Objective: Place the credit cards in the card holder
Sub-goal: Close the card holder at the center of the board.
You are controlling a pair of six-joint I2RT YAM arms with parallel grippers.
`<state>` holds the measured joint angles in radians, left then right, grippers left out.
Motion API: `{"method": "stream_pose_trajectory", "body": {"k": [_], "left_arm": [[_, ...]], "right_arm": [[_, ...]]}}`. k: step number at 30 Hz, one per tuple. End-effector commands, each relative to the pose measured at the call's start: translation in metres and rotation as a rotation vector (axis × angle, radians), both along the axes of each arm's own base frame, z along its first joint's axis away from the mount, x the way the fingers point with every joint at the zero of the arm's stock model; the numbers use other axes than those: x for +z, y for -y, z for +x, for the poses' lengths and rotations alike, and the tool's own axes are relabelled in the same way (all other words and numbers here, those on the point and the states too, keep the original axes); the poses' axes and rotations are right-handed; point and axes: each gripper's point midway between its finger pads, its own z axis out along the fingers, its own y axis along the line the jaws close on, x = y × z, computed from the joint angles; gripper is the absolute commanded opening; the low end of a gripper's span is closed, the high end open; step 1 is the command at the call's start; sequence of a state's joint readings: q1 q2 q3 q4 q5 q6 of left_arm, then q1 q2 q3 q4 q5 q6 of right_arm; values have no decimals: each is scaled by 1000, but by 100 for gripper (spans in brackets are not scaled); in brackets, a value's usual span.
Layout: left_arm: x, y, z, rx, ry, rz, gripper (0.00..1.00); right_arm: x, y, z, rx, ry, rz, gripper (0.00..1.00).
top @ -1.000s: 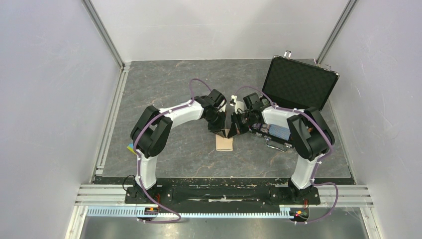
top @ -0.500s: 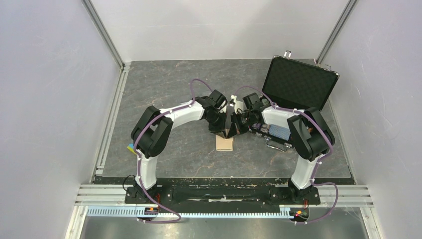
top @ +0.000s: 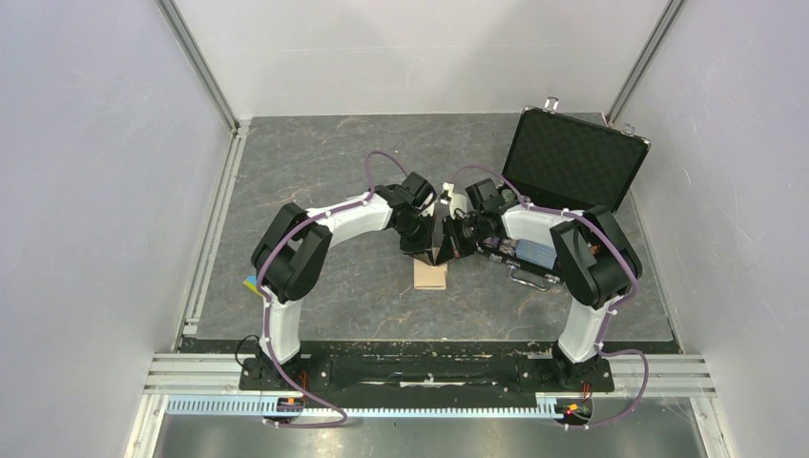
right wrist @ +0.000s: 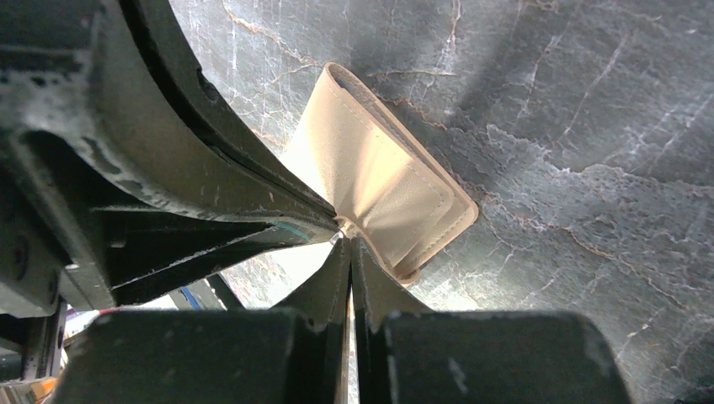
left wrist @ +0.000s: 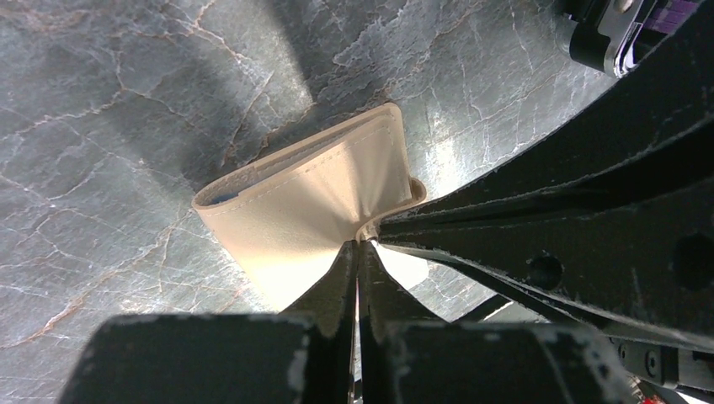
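Note:
The tan card holder [top: 430,277] lies on the dark marbled table between the two arms, with one flap pulled up. In the left wrist view the card holder [left wrist: 311,202] puckers toward my left gripper [left wrist: 360,246], whose jaws are shut on the flap's edge. My right gripper [right wrist: 347,237] is shut at the same spot on the card holder [right wrist: 379,194]. From above, the left gripper [top: 430,251] and right gripper [top: 440,252] meet tip to tip. A small white piece [top: 459,201] behind the wrists may be one of the credit cards; otherwise the credit cards are hidden.
An open black case [top: 572,157] stands at the back right, with folded cloth items in it under the right arm. A blue and yellow block [top: 250,282] lies by the left arm's elbow. Metal rails and pale walls border the table.
The right gripper has stayed shut against the left gripper over the card holder. Nothing visibly differs over the last half second.

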<state>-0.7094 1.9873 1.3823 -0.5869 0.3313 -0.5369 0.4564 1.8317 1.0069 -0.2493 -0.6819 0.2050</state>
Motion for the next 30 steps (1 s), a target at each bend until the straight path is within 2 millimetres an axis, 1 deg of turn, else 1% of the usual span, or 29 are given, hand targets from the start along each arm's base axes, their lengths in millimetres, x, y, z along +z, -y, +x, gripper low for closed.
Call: {"method": "stream_pose_trajectory", "body": {"k": [1,10,18,21,24,25,26,28,30], "left_arm": [[-10,-7,2,-38,22,72,2],[-35,-22,0,-43,-5,171,2],[-56,-36,-4,-54,-33,269,2],[-56,-36,-5,-59,-29,275,2],[-46,-31,1,-54,4,251,2],[-41,-27,4,-48,21,229,4],[-34,-24,6,-46,37,205,9],[-17,-15,14,-36,85,152,22],[4,-10,22,-24,138,111,39]], "right_arm": [[-14,3,-2,10,-1,-69,0],[-31,12,-6,5,-32,-166,0],[-47,18,-20,28,-72,-244,0],[-46,15,-22,43,-73,-231,0],[-36,8,-16,55,-37,-198,0],[-30,6,-12,55,-19,-182,0],[-25,3,-9,54,-5,-167,0],[-12,-2,-1,53,32,-134,0],[5,-7,10,40,76,-105,0]]}}
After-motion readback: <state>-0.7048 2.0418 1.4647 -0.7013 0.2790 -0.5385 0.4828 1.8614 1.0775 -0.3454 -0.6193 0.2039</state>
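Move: The closed card holder lies right under both shut grippers, whose tips meet at its strap's snap: its middle is about 1 cm left of the left hand's point and 2 cm left of the right's, neither ahead nor back, some 1 cm below both. The open chip case stands about 22 cm to the right of the left hand and 21 cm to the right of the right hand, roughly 5 cm farther out, at about their height. Both shut grippers press down roughly 0.5–1 cm on the snap, the left also edging left, then opening partway. ##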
